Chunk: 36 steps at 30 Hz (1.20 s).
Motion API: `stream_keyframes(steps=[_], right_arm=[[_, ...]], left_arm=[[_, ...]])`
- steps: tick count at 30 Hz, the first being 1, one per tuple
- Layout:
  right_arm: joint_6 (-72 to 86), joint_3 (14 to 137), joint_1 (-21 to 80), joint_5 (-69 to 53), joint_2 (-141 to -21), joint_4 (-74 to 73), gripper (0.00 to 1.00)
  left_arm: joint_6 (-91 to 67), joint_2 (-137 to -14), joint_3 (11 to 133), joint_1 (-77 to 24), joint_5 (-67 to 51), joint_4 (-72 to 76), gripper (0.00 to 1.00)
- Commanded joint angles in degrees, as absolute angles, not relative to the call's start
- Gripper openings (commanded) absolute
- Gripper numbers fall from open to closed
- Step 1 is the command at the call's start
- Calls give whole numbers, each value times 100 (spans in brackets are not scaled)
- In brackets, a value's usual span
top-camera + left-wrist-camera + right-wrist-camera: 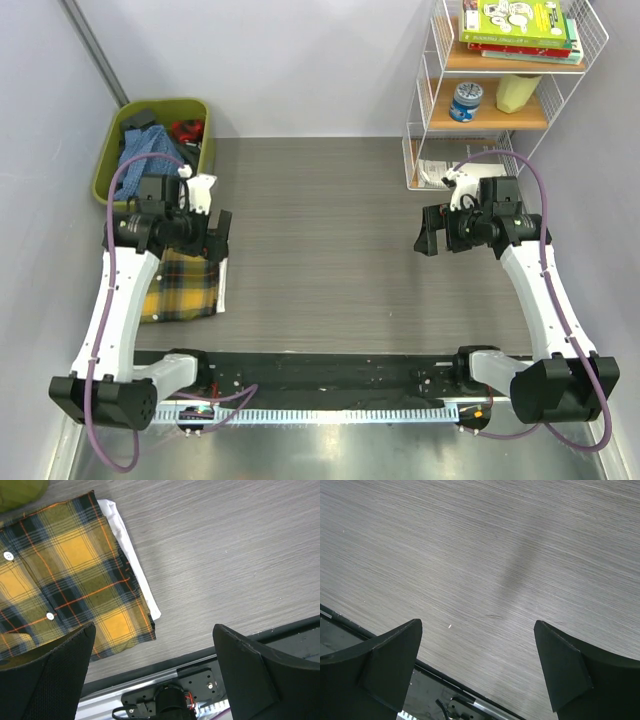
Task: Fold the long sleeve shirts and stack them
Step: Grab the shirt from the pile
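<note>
The yellow plaid shirt (180,285) lies folded flat at the table's left side, partly under my left arm. In the left wrist view the plaid shirt (65,580) shows two white buttons, and a white folded edge (135,565) sticks out beneath its right side. My left gripper (222,235) hovers open just right of the shirt's far end; the left gripper (155,670) holds nothing. A blue shirt (145,150) lies bunched in the green bin. My right gripper (428,235) hangs open over bare table at the right, and in its wrist view the right gripper (477,665) is empty.
A green bin (200,105) with more clothes stands at the back left corner. A white wire shelf (425,120) with books, a can and a yellow bottle stands at the back right. The black rail (330,370) with the arm bases runs along the near edge.
</note>
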<state>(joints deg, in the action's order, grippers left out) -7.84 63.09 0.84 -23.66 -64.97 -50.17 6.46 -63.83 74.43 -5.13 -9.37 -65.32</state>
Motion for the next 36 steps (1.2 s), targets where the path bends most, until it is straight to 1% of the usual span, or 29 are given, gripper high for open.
stream_keyframes(steps=[1,3,4,6,7,9,10,11,15,16,20,29,32,35,36], right_arm=[[-835,6460,70,-2426,-6355,-4878,100],[-852,6425,70,-2400,-6328,-4895,100],[-853,6407,70,-2391,-6311,-4896,100],[-853,6346,70,-2399,-6302,-4904,100],[-853,6337,79,-2408,-6302,-4904,100],[-870,6293,79,-2400,-6293,-4904,99],[-879,6284,70,-2373,-6293,-4896,100],[-879,6284,70,-2364,-6293,-4913,100],[-896,6284,70,-2329,-6354,-4913,100],[-896,6275,79,-2312,-6363,-4922,100],[-914,6240,79,-2329,-6451,-4939,100],[-941,6275,70,-2373,-6820,-4948,100],[-949,6328,70,-2382,-6943,-4948,100],[-958,6398,70,-2408,-7022,-4975,100],[-958,6416,70,-2426,-7031,-4966,100]], left_arm=[[606,-6906,8284,-483,-924,-6345,100],[668,-7197,8760,-414,-677,-6451,100],[694,-7485,9241,-265,-694,-6469,100],[799,-7786,9736,-71,-738,-6504,100],[817,-8179,10234,191,-738,-6521,100],[861,-8646,10790,377,-668,-6635,100],[853,-8857,11324,578,-616,-6653,100],[809,-9329,11581,658,-493,-6627,100],[650,-10387,12741,1045,-45,-6329,100],[659,-10597,12814,1081,365,-6093,100],[826,-11432,12806,1186,676,-5381,100],[782,-12787,12744,1301,1352,-3834,100],[800,-13358,13042,1362,1337,-3875,100],[730,-13605,13508,1450,1284,-4069,71],[686,-13579,13648,1529,979,-4182,55]])
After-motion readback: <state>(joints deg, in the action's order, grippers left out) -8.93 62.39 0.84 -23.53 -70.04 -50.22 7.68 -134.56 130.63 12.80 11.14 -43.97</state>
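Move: The blue checked shirt lies in the green bin, about 30 cm ahead of the left hand, 22 cm to its left and some 11 cm below. In the same bin, the red garment is roughly 37 cm ahead and 14 cm left of the hand. The folded plaid shirt is on the table level with the hand, about 15 cm to its left and 22 cm below. From the right hand the blue shirt lies roughly 27 cm ahead, 72 cm left and 7 cm below. Fingers wide open, the left hand ends down in the blue checked shirt in the bin and just begins to close on its cloth. It gets there by arcing forward and left, over 30 cm out and 20 cm across, first rising about 10 cm and then plunging 20, while turning some 30 degrees counter-clockwise. The right hand, open, sinks a little over empty table. ##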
